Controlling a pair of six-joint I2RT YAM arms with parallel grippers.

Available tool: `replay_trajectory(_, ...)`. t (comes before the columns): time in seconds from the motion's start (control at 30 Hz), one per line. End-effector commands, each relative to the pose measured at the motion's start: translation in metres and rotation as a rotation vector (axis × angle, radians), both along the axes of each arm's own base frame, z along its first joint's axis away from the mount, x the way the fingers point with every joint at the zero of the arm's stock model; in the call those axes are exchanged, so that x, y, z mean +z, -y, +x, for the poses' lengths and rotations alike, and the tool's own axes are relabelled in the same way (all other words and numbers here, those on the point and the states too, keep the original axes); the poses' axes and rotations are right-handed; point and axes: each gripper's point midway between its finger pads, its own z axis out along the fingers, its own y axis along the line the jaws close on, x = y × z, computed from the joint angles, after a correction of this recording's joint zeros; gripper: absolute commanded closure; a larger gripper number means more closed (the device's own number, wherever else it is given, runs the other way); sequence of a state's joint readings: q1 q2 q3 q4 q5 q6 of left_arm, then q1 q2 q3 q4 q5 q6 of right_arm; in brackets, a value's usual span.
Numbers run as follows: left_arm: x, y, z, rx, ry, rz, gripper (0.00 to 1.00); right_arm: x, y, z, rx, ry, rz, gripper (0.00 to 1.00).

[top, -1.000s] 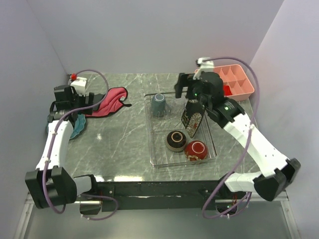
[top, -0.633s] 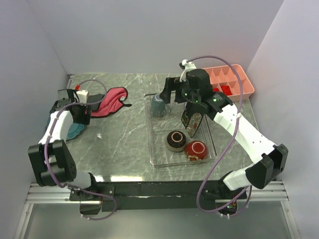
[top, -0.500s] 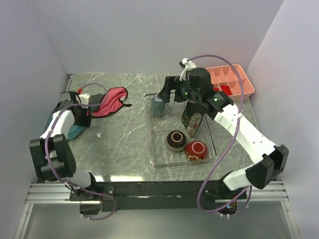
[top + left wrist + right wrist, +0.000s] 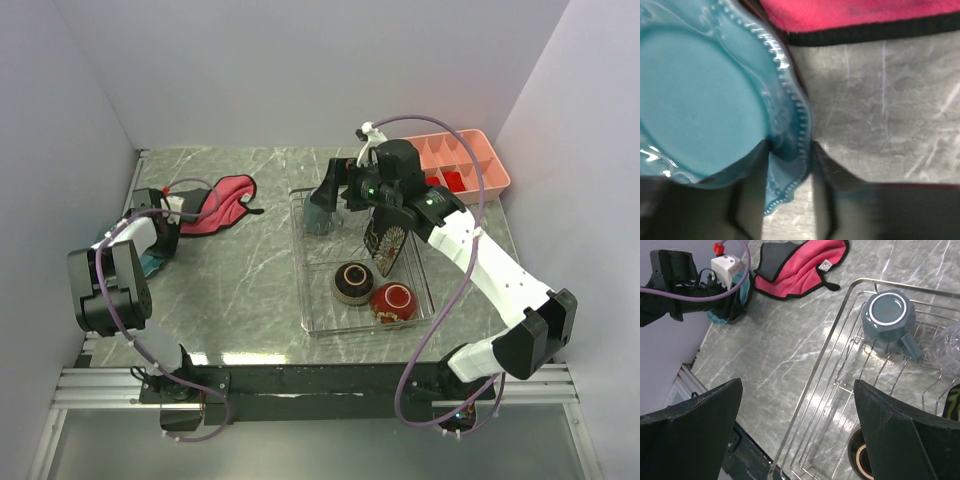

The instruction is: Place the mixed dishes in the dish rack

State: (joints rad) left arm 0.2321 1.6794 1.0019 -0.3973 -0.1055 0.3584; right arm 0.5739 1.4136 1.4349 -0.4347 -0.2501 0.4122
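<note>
In the left wrist view my left gripper (image 4: 788, 150) straddles the beaded rim of the round blue plate (image 4: 700, 100). Its jaws stand half closed, one finger over the plate and one on the table side, at the table's far left (image 4: 150, 238). The dish rack (image 4: 310, 300) holds the upside-down grey-blue mug (image 4: 888, 320), the upright square flowered plate (image 4: 385, 240), the dark cream-lined bowl (image 4: 351, 281) and the red bowl (image 4: 393, 299). My right gripper (image 4: 797, 430) hangs wide open and empty above the rack's left rim (image 4: 825, 360), partly hiding the mug from above.
A red-pink cloth (image 4: 222, 203) (image 4: 855, 15) lies beside the blue plate, right next to my left fingers. A white box with a red knob (image 4: 726, 265) is part of my left wrist. A pink compartment tray (image 4: 465, 160) sits at the back right.
My left arm moved down onto the blue plate, its jaws narrowing round the rim. My right gripper moved left from the square plate to above the mug.
</note>
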Motion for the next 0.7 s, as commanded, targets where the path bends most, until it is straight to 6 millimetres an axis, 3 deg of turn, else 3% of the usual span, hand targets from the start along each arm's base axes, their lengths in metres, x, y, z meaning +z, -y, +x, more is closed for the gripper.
replay_trajectory(0.0,-0.008,-0.007,-0.002,-0.016,0.000,0.050,0.71,0.007,-0.007,-0.001,0.015,0.016,0.045,0.00)
replay_trajectory(0.07,-0.009,-0.003,-0.009,-0.041,0.002,0.042,0.83,0.005,-0.007,-0.001,0.012,0.012,0.043,0.00)
replay_trajectory(0.2,-0.007,0.016,-0.025,-0.121,0.002,0.009,0.92,0.001,-0.008,-0.002,0.015,0.001,0.043,0.00)
replay_trajectory(0.6,-0.008,0.116,-0.092,-0.454,-0.043,-0.152,0.97,-0.020,-0.029,-0.001,0.060,-0.052,0.035,0.00)
replay_trajectory(0.67,-0.006,0.140,-0.102,-0.530,-0.041,-0.184,0.97,-0.022,-0.031,-0.001,0.063,-0.058,0.030,0.00)
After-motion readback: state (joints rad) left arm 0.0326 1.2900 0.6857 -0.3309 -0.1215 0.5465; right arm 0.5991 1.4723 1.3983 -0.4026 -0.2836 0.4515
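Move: The teal plate's rim already sits between my left hand's half-open fingers. Its middle lies about 9 cm to the left and 4 cm ahead, about 1 cm lower. A maroon plate lies right under it, only an edge showing. The grey cloth is about 13 cm ahead and 6 cm right, the pink mitt 14 cm ahead and 15 cm right. From my right hand, the teal plate lies some 62 cm left, 2 cm ahead and 30 cm below. I pinch the teal plate's near right rim with my left fingers, then draw the plate off the maroon one, right towards the rack and back, about 8 cm in all, rising 2 or 3 cm while my wrist turns some 20 degrees clockwise. My empty right hand, wide open above the rack, sinks about 3 cm and eases 2 cm left. ##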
